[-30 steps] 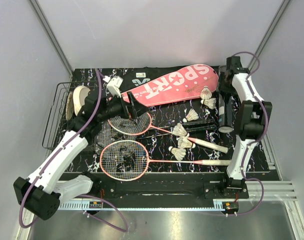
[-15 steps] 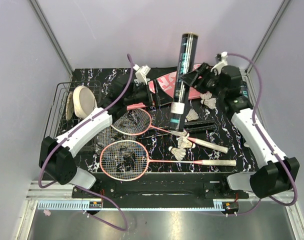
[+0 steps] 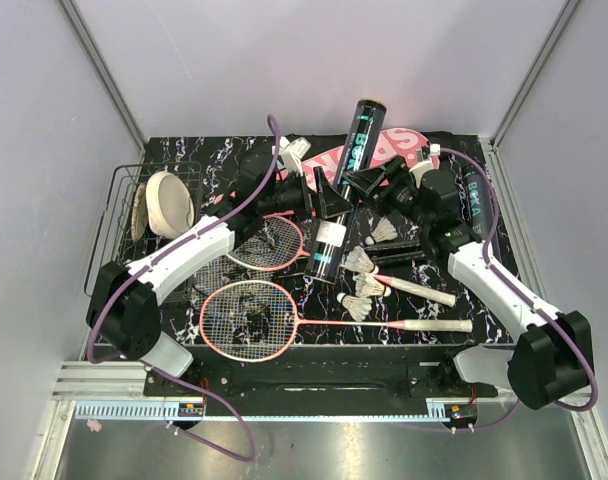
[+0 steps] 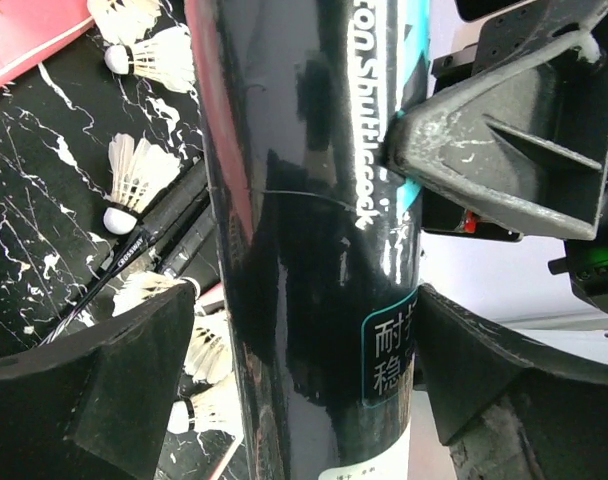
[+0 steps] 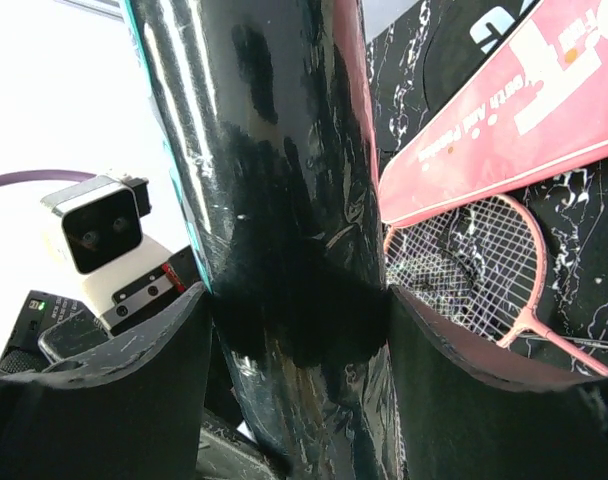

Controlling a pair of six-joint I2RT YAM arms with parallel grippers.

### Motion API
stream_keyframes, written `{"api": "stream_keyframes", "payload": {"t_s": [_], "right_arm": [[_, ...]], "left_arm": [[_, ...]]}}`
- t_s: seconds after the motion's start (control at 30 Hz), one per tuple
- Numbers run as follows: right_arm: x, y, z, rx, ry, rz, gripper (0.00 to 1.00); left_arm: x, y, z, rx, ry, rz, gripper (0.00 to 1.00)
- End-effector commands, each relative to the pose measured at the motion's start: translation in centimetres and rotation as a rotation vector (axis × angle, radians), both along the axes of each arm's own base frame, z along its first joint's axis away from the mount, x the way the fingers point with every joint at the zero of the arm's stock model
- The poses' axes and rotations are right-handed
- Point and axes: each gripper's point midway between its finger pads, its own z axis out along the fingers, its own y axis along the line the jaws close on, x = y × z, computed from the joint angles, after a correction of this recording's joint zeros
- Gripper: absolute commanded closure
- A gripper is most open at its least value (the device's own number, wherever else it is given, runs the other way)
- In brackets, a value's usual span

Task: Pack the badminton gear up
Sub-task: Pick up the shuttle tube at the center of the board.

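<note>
The dark tube (image 3: 361,135) hangs tilted above the table, top toward the back. My right gripper (image 3: 369,183) is shut on its middle, both pads pressed on it in the right wrist view (image 5: 299,320). My left gripper (image 3: 327,203) is open and straddles the tube (image 4: 304,250) lower down, with a gap at one finger (image 4: 94,390). Two pink-framed rackets (image 3: 249,318) (image 3: 274,240) lie on the table. Several white shuttlecocks (image 3: 362,262) lie right of them and show in the left wrist view (image 4: 134,170). The pink SPORT case (image 3: 409,148) lies on the black bag (image 5: 464,40) at the back.
A black wire basket (image 3: 109,230) with a cream disc (image 3: 167,203) stands at the left edge. Another dark tube (image 3: 472,195) lies at the right edge. A black bar (image 3: 399,252) lies among the shuttlecocks. Both arms meet over the table's back middle.
The tube was lower; now it is tilted and higher in my right gripper. My left gripper has moved right and now straddles it.
</note>
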Motion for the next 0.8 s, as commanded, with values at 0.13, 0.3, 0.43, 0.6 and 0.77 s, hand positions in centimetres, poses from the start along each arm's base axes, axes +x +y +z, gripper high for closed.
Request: {"api": "stream_keyframes", "payload": {"t_s": [0.13,0.3,0.43,0.6,0.77], "right_arm": [[-2.3,0.4,4.9,-0.042,-0.186,0.117,0.01],[-0.8,-1.8,5.5,-0.147,-0.226,0.241,0.00],[0.0,-1.5,6.5,-0.195,-0.279,0.275,0.00],[0.9,-0.9,5.7,-0.173,-0.245,0.306,0.00],[0.1,-3.2,4.1,-0.256,-0.179,0.162,0.00]], "left_arm": [[0.1,-0.2,-0.1,0.092,-0.121,-0.063,0.38],[-1.8,1.2,-0.4,0.152,-0.200,-0.126,0.45],[-3.0,1.8,-0.5,0.160,-0.249,-0.158,0.45],[-3.7,2.0,-0.4,0.151,-0.271,-0.177,0.45],[-2.3,2.5,0.6,0.156,-0.273,-0.079,0.48]]}}
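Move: The shuttle tube is still in the right fingers, its middle about 2 cm back and 2 cm left of that hand. The left fingers already straddle it loosely nearer its close end, with its middle some 3 cm ahead and 1 cm right. About 20 cm below the left hand, the pink racket bag lies roughly 17 cm ahead and the upper racket head 17 cm left and 1 cm ahead; a lone shuttlecock sits some 13 cm right, 4 cm ahead. Shut the left gripper on the tube so both pads pinch it, then open the right fingers wide and let go, lifting the right hand about 5 cm off the tube before easing down slightly. Once released, take the tube with the left hand down some 5 cm, back and a little left, tipping the left fingers further down. ##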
